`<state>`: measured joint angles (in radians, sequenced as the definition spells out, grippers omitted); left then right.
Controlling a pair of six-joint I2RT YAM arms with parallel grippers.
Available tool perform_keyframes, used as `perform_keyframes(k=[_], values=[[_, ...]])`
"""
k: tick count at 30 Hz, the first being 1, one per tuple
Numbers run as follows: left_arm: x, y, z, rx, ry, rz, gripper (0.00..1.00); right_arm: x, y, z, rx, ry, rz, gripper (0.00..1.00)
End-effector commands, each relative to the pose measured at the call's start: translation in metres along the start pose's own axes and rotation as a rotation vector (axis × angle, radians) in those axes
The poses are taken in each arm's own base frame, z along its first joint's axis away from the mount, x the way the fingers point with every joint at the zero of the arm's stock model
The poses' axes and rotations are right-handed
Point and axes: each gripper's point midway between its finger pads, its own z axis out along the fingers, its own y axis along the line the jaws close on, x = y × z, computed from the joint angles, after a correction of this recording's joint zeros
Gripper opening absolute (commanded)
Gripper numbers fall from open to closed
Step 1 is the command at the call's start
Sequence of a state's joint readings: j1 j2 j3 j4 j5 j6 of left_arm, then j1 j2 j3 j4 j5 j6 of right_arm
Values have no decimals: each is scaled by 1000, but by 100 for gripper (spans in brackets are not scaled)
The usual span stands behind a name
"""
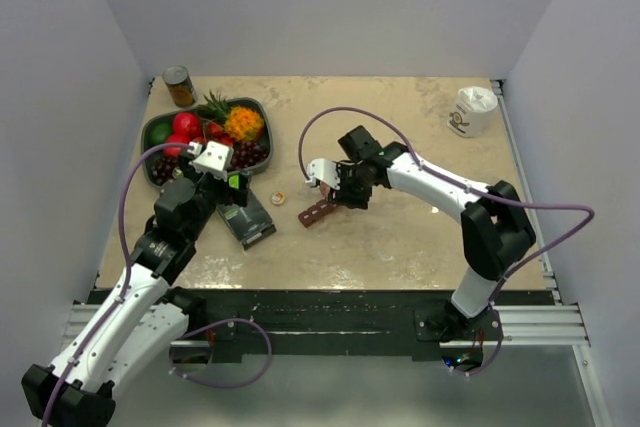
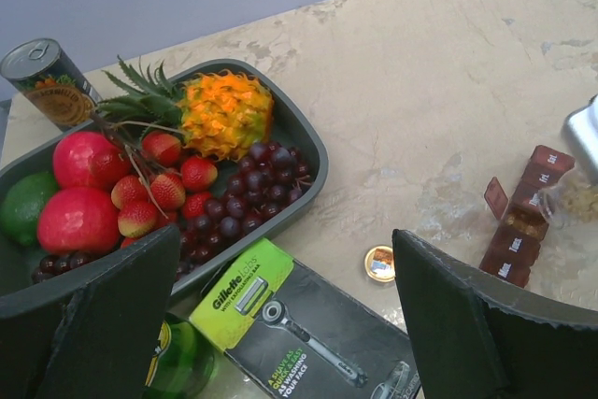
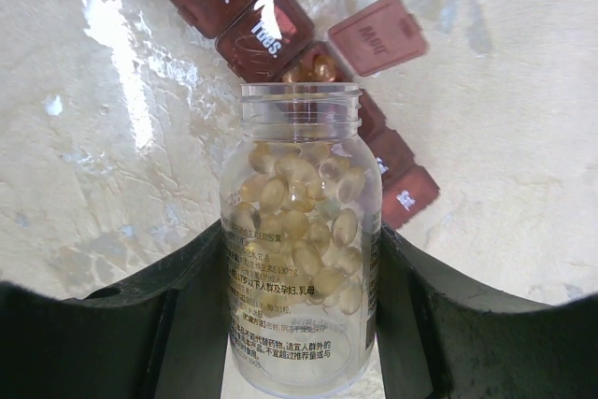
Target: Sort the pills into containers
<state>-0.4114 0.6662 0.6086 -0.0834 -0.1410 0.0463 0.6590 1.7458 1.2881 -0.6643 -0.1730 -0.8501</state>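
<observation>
My right gripper (image 3: 299,259) is shut on a small clear bottle (image 3: 301,231) full of yellowish pills (image 3: 299,212). The bottle has no cap, and its mouth is tipped over the containers (image 3: 245,16), a dark red strip of day-labelled compartments. One lid (image 3: 378,35) stands open, and a few pills lie in that compartment (image 3: 318,67). In the top view the strip (image 1: 316,212) lies mid-table just below the right gripper (image 1: 335,192). My left gripper (image 2: 290,315) hangs open over a razor box, holding nothing.
A gold bottle cap (image 2: 379,263) lies between the razor box (image 2: 308,334) and the strip. A green bottle (image 2: 177,362) sits under the left fingers. The fruit bowl (image 1: 148,130) and a tin can (image 1: 179,86) stand at the back left, a white cup (image 1: 472,110) at the back right.
</observation>
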Motion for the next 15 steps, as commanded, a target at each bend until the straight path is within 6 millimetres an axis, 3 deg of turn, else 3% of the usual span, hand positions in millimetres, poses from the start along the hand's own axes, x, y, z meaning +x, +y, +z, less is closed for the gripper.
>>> perform_keyframes(k=[1,3,5,6,9,10,12,13,15], values=[[-6,-3,6,14,-30,-20,100,-29,-9,-35,64,-192,53,3],[-3,-8,9,33,-19,-35,100,-42,-9,-54,77,-284,66,3],[4,-17,14,82,14,-39,100,-40,-9,-63,79,-335,99,3],[7,-22,16,101,29,-47,100,-49,-7,-78,78,-414,105,3],[18,-38,24,167,91,-103,100,-47,-13,-99,99,-541,142,3],[25,-45,27,196,122,-118,100,-50,-13,-120,101,-630,135,3],[29,-52,29,223,149,-161,100,-46,-11,-129,100,-703,152,3],[35,-56,31,241,171,-172,99,-44,-10,-146,109,-756,142,3],[37,-60,31,250,195,-200,100,-40,-6,-153,107,-798,143,3]])
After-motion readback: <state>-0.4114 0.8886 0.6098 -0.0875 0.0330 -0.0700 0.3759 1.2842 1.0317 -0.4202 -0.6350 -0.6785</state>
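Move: The bottle cap lies about 10 cm to the left hand's right, 3 cm ahead and 24 cm below. The razor box is only 3 cm to that hand's right and 3 cm back, and the fruit tray some 13 cm ahead and 7 cm left. From the right hand, which holds the pill bottle, the pillbox is about 5 cm left, level fore and aft and 8 cm below; the cap is some 17 cm left and 1 cm back. Upward by about 11 cm, drifting right towards the end, the right hand carries the bottle away from the pillbox, still gripping it and rolling its left side up some 35 degrees so the mouth swings upright. Meanwhile the open left hand starts down and to the right towards the cap, gathering speed and tipping its fingers downward, touching nothing. ##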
